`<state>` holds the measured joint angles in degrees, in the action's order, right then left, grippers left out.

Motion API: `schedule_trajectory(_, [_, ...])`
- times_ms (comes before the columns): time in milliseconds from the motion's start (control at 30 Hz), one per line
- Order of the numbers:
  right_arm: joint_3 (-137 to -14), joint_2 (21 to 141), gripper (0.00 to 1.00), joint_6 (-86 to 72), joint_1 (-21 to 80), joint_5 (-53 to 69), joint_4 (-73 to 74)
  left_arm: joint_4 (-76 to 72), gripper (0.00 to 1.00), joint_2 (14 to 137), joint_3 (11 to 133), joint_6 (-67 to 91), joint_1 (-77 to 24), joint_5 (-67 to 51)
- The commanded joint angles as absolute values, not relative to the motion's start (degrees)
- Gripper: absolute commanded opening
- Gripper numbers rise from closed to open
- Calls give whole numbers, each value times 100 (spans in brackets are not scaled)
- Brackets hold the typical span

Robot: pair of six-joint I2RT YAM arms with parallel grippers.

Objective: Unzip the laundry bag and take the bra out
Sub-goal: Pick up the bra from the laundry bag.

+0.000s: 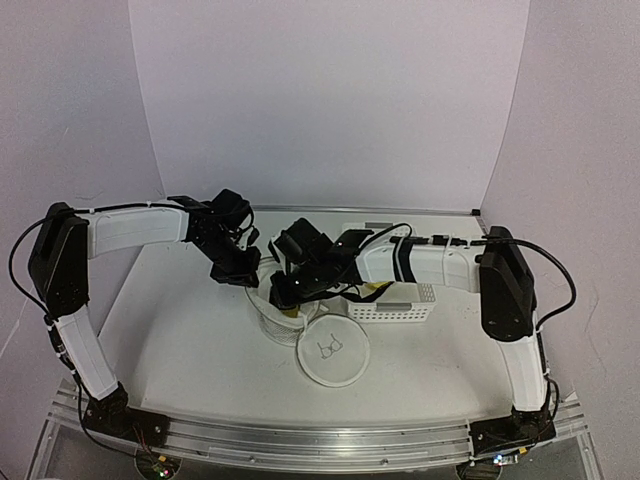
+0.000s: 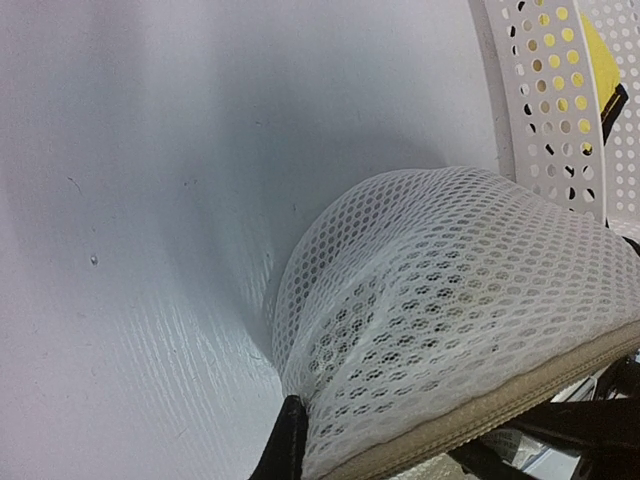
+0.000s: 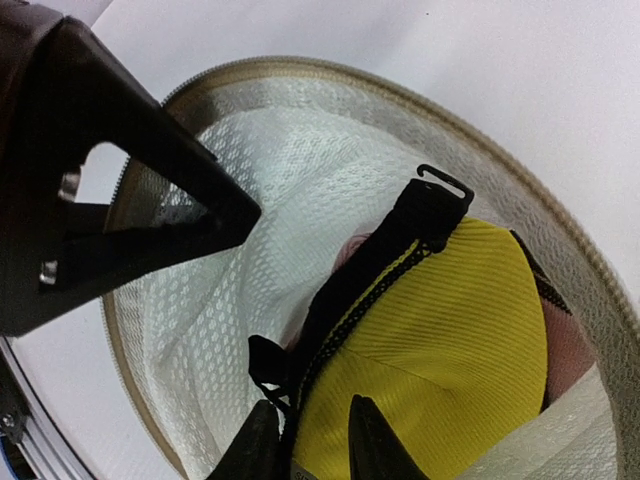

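The laundry bag (image 1: 277,318) stands unzipped at the table's middle, and its round lid with the black bra drawing (image 1: 333,350) lies flat in front of it. My left gripper (image 1: 243,274) is shut on the bag's left rim. In the left wrist view one black finger (image 2: 289,442) presses the white mesh (image 2: 440,300). The bra (image 3: 440,330), yellow and pink with black straps, lies inside the bag. My right gripper (image 3: 312,422) reaches into the bag (image 3: 240,200), its fingers closing on the bra's black-trimmed edge. The left gripper (image 3: 120,190) shows at the rim there too.
A white perforated plastic basket (image 1: 402,305) stands just right of the bag, under my right forearm; its wall (image 2: 560,90) also fills the top right of the left wrist view. White walls close in the back and sides.
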<state>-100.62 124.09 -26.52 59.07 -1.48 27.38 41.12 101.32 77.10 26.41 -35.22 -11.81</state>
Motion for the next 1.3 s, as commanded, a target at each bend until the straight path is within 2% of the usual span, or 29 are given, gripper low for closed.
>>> schedule_trajectory(0, [-10294,12394,10,-2590,5944,-520,2934,4169,0,9961,7690,2532,-3533,-1109])
schedule_trajectory(33, [-10288,12342,3,-2570,5942,-519,2957,4166,0,9958,7695,2531,-3533,-1108])
schedule_trajectory(67, [-10268,12289,0,-2569,5947,-526,2962,4161,0,9966,7698,2529,-3533,-1101])
schedule_trajectory(700, [-9233,10283,0,-2917,5918,-785,2396,4168,0,10094,7799,2522,-3533,-1114])
schedule_trajectory(833, [-8996,9868,0,-2971,5893,-1154,2207,4166,0,10140,7859,2513,-3533,-1131])
schedule_trajectory(1267, [-7890,8524,0,-3127,5160,-2024,1496,4175,0,10204,7907,2479,-3533,-1150])
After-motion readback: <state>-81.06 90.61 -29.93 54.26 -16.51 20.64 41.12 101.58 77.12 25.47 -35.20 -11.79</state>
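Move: Inside the open laundry bag, the bra's yellow cup has its middle about 2 cm ahead of the right hand, 2 cm to its right and 3 cm lower. The white basket, where the bra's other cup already lies, sits some 23 cm right, 7 cm ahead and 8 cm below; the bag's opened lid is about 10 cm right, 8 cm back and 9 cm down. From the left hand the cup lies roughly 3 cm back, 7 cm right, 4 cm down. Closing fully on the black band at the yellow cup's edge, the right fingers pinch it; the hand then rises nearly 18 cm out of the bag, easing right at first and swinging faster towards the basket late on, about 13 cm in all. The wrist turns some 20 degrees clockwise as the fingers tip up to point more forward. The left hand stays put, still pinching the bag's rim. ##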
